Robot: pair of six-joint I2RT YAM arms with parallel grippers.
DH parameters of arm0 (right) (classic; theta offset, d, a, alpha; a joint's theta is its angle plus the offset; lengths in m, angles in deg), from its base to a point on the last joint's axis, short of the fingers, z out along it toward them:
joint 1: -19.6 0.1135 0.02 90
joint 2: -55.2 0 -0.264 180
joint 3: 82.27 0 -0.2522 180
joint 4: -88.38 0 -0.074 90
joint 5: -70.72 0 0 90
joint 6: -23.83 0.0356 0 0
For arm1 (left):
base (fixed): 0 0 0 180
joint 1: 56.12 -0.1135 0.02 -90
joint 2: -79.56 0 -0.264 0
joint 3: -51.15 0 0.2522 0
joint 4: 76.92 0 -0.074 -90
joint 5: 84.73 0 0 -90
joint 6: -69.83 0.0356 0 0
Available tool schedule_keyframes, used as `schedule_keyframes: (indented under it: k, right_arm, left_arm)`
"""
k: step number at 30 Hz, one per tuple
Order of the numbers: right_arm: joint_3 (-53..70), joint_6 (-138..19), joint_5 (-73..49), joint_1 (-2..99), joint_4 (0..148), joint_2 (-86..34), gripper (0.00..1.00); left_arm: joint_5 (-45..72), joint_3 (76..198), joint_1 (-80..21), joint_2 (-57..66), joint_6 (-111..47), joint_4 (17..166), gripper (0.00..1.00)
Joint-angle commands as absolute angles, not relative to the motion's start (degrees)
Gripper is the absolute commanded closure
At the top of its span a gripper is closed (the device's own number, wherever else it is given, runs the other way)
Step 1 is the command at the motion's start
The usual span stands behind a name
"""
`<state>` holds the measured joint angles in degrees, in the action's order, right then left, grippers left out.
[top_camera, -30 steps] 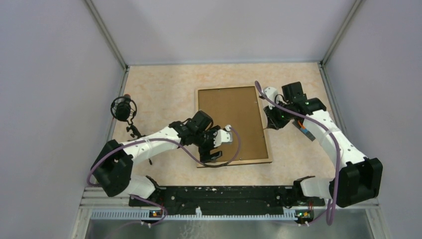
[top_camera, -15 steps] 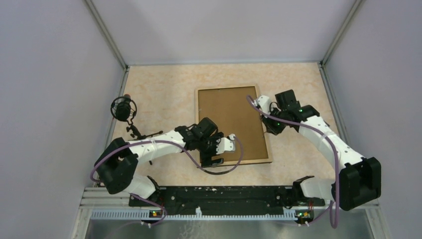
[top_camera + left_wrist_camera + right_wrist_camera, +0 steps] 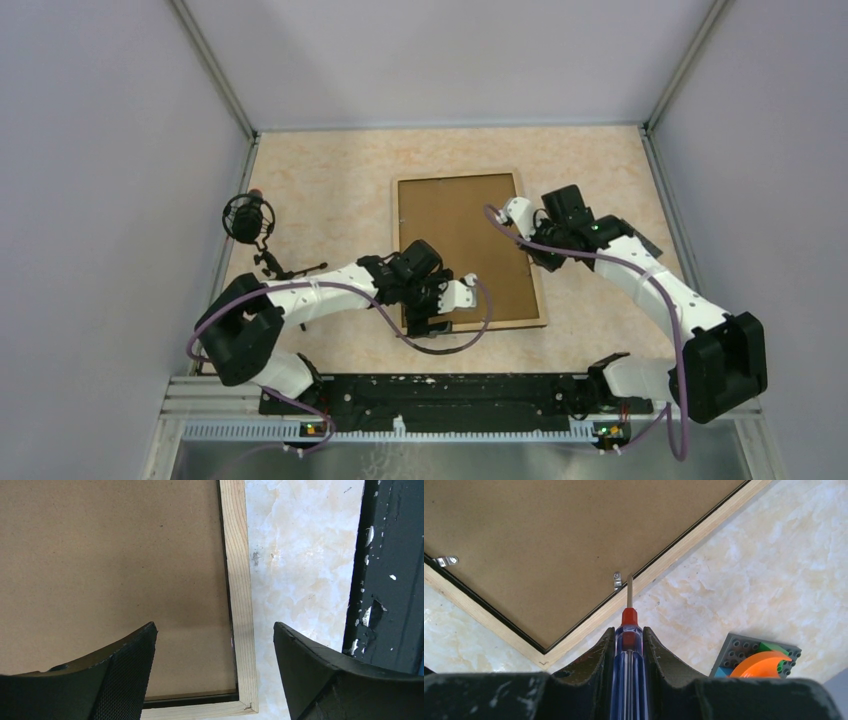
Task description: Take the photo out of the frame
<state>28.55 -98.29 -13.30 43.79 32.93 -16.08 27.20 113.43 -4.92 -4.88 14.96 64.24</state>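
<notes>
The frame lies face down on the table, its brown board back up inside a pale wooden border. The photo is hidden under the board. My left gripper hangs open over the frame's near end, its jaws straddling the wooden edge close to a corner. My right gripper is at the frame's right edge, shut on a blue-handled screwdriver. The screwdriver's metal tip sits right beside a small metal clip on the board. A second clip shows further along the rim.
A black microphone on a small stand is at the left of the table. A grey studded plate with orange and green pieces lies right of the frame. A black rail runs along the near table edge.
My right gripper has lowered the screwdriver slightly at the frame's right edge. My left gripper has drawn back towards the frame's near end, still open.
</notes>
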Motion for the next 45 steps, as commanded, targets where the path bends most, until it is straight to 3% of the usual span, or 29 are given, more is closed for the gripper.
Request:
schedule_keyframes:
  k: [1,15,30,45]
  right_arm:
    - [29.1,-99.8,-15.6,44.8,35.0,-16.1,1.00]
    - [30.2,-100.8,-16.9,46.1,32.4,-17.7,1.00]
    - [25.2,-97.7,-10.0,46.6,25.2,-19.6,1.00]
    - [26.0,-94.8,-12.3,46.6,31.9,-20.9,1.00]
  left_arm:
    - [26.7,113.0,-4.4,-5.9,15.4,66.0,0.11]
    - [25.1,113.9,-3.8,-8.7,14.5,66.7,0.14]
    - [25.0,114.7,-3.2,-11.8,13.2,68.4,0.43]
    - [25.1,114.6,-2.9,-11.7,13.0,67.9,0.43]
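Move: The right hand holds the screwdriver, its tip just beyond the right rail's clip, which lies about 2 cm ahead, 3 cm to the left and 9 cm below the fingers. The frame's near right corner is some 8 cm back, 1 cm right; the near rail's clip about 7 cm back, 12 cm left. The open left hand has the near rail about 1 cm back, 3 cm below, and the near left corner 1 cm back, 6 cm left. The screwdriver tip comes against the right rail's clip and pushes its free end round: the right hand sinks about 1.5 cm, then draws back some 2 cm, tilting to point more steeply down, and eases slightly forward at the end, grip kept. The left hand lowers about 2 cm and partly closes astride the near rail, its near finger meeting the outer edge. ##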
